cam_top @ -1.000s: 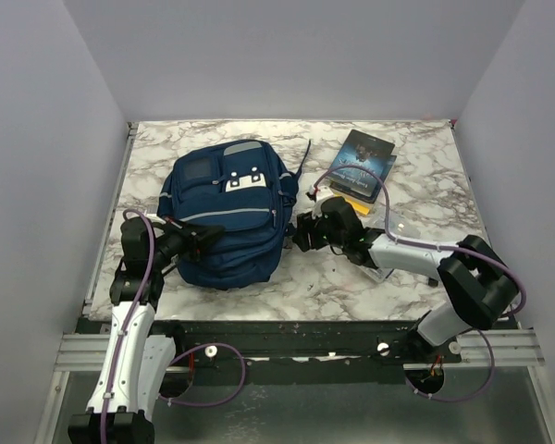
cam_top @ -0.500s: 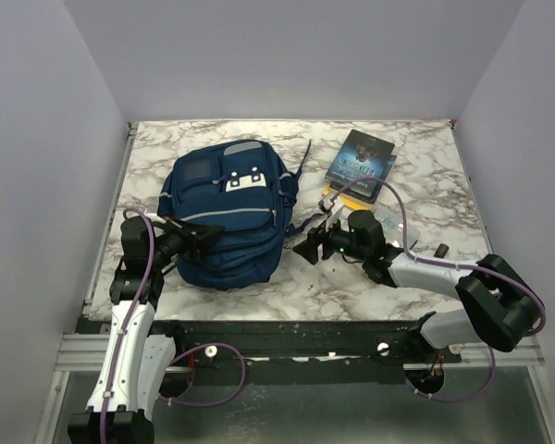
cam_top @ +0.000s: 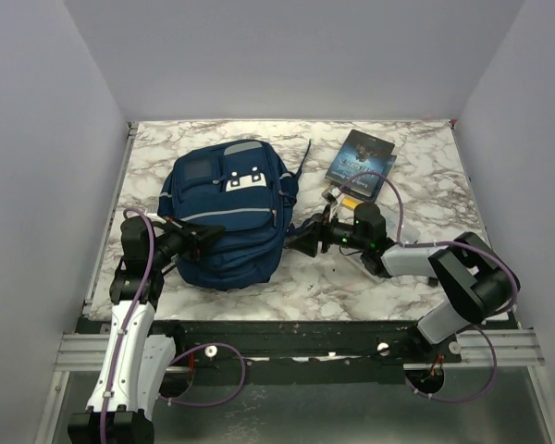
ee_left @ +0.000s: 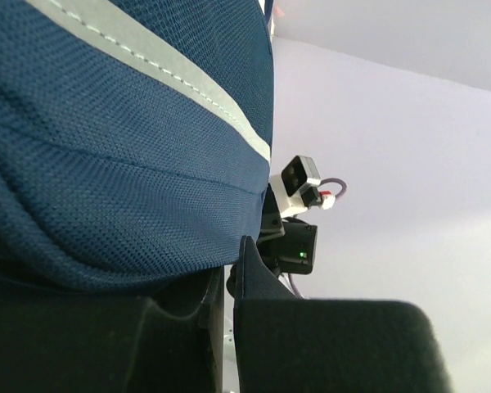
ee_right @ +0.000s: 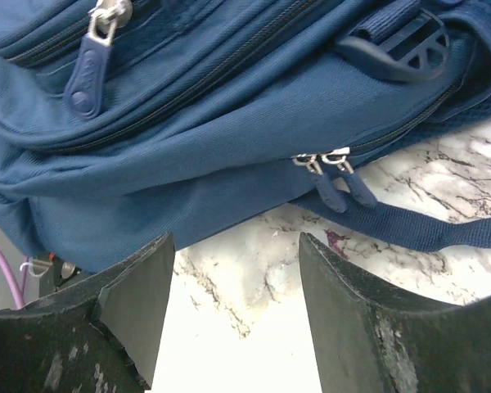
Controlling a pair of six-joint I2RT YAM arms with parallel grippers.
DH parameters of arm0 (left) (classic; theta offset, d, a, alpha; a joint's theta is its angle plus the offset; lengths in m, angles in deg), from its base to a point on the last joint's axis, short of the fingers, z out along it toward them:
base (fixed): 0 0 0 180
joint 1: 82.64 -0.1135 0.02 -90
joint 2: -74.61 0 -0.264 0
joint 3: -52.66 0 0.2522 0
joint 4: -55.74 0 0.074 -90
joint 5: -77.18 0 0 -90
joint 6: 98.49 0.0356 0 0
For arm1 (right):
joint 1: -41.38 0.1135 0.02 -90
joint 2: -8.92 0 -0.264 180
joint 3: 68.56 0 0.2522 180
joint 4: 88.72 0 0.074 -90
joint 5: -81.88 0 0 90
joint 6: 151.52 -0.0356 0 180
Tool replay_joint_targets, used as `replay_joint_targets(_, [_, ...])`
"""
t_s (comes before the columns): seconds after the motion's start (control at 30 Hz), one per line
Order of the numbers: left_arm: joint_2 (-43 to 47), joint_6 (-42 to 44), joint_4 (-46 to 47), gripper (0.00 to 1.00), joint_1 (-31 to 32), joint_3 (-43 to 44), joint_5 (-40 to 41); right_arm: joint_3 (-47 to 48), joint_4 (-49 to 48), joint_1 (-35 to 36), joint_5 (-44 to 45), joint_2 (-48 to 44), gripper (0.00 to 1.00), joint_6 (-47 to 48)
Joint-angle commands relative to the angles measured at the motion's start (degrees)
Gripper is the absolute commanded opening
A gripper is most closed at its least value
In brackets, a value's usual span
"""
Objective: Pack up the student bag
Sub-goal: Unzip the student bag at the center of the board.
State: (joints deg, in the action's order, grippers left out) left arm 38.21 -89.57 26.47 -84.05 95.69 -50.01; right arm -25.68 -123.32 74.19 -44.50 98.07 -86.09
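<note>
The student bag [cam_top: 227, 208], navy with pale grey stripes and white clips, lies on the marble table. My left gripper [cam_top: 202, 237] sits at its near left edge. In the left wrist view that gripper [ee_left: 231, 260] is shut, its tips tucked into the blue fabric [ee_left: 106, 123]. My right gripper [cam_top: 303, 239] rests low at the bag's right side. In the right wrist view it [ee_right: 233, 237] stands open over bare marble, just short of the bag [ee_right: 188, 164]. Two small zipper pulls [ee_right: 327, 168] hang slightly ahead and right of its fingers.
A dark book [cam_top: 361, 162] lies at the back right with a yellow item [cam_top: 340, 194] beside it. A bag strap [ee_right: 425, 229] trails across the marble to the right. A black buckle [ee_right: 393, 45] and a larger zipper pull [ee_right: 90, 78] sit higher on the bag.
The right arm swung out to the right and came back; its gripper again points at the bag's right side, lower over the table. The left arm and the bag have not moved.
</note>
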Motion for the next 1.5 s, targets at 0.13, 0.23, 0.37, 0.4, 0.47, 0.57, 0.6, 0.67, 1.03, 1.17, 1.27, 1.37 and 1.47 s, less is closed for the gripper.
replay_joint_targets(0.13, [1.82,-1.88,5.79,0.0,0.05,0.99,-4.36,4.78,-1.69,-0.65,-0.27,7.33,0.65,0.46])
replay_joint_targets(0.23, [2.18,-2.59,5.9,0.0,0.1,0.5,-4.19,5.82,-2.22,-0.94,0.12,9.41,0.64,0.15])
replay_joint_targets(0.37, [2.1,-2.48,5.87,0.0,0.09,0.7,-4.24,6.59,-2.87,-1.16,0.17,10.91,0.64,0.74])
replay_joint_targets(0.4, [2.34,-2.73,5.88,0.0,0.1,0.54,-4.1,6.86,-3.18,-1.18,-0.06,11.26,0.64,0.64])
replay_joint_targets(0.47, [2.5,-3.01,5.88,0.0,0.09,0.43,-4.1,7.15,-4.22,-1.31,-0.71,12.04,0.64,0.35])
replay_joint_targets(0.57, [2.4,-2.53,5.84,0.0,0.07,0.34,-4.23,8.14,-4.09,-1.35,-1.45,13.2,0.64,0.62])
replay_joint_targets(0.6, [2.48,-2.74,5.84,0.0,0.11,0.03,-4.13,8.16,-4.75,-1.36,-1.65,13.43,0.64,0.62])
replay_joint_targets(0.67, [2.69,-3.25,5.91,0.0,0.1,-0.21,-4.05,7.57,-7.22,-1.52,-2.51,13.9,0.66,0.13])
replay_joint_targets(1.03, [3.07,-3.04,5.84,0.0,0.1,-1.37,-3.54,6.07,-11.58,-1.73,-3.46,12.93,0.4,0.84])
replay_joint_targets(1.17, [3.05,-2.81,5.84,0.0,0.09,-1.31,-3.46,5.9,-11.01,-1.76,-2.76,12.7,0.31,2.33])
replay_joint_targets(1.27, [3.22,-2.67,5.83,0.0,0.14,-1.73,-3.58,6.12,-10.13,-1.72,-1.73,12.48,0.31,2.85])
replay_joint_targets(1.37, [2.93,-2.77,5.88,0.0,0.1,-2.03,-4.06,6.34,-9.6,-1.75,-0.6,13.06,0.31,3.47])
replay_joint_targets(1.47, [2.91,-2.4,5.89,0.0,0.1,-2.27,-4.19,6.77,-10.25,-1.7,-1.44,13.82,0.29,3.18])
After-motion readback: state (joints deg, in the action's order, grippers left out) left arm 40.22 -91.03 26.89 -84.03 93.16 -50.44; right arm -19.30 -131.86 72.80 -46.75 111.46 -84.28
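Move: The nearer of the two hanging zipper pulls on the bag's side lies about 4 cm ahead of the right hand, 3 cm to its left and 2 cm below. The second pull hangs 1 cm farther out, and the strap buckle sits some 8 cm ahead, 4 cm left and slightly above the hand. The front pocket's pull is about 4 cm back, 6 cm left and 4 cm up. From the left hand the nearer hanging pull is roughly 14 cm right, 5 cm ahead and 12 cm below. The nearer hanging pull is approached by the right hand with open fingers pointing left at the bag: some 3 cm forward and as far down, edging left. The hand then rises about 1.5 cm as the fingers close to about half their starting gap around the tab, the wrist barely turning. The left hand keeps its shut fingers on the bag near the front pocket, sinking about 1 cm. ##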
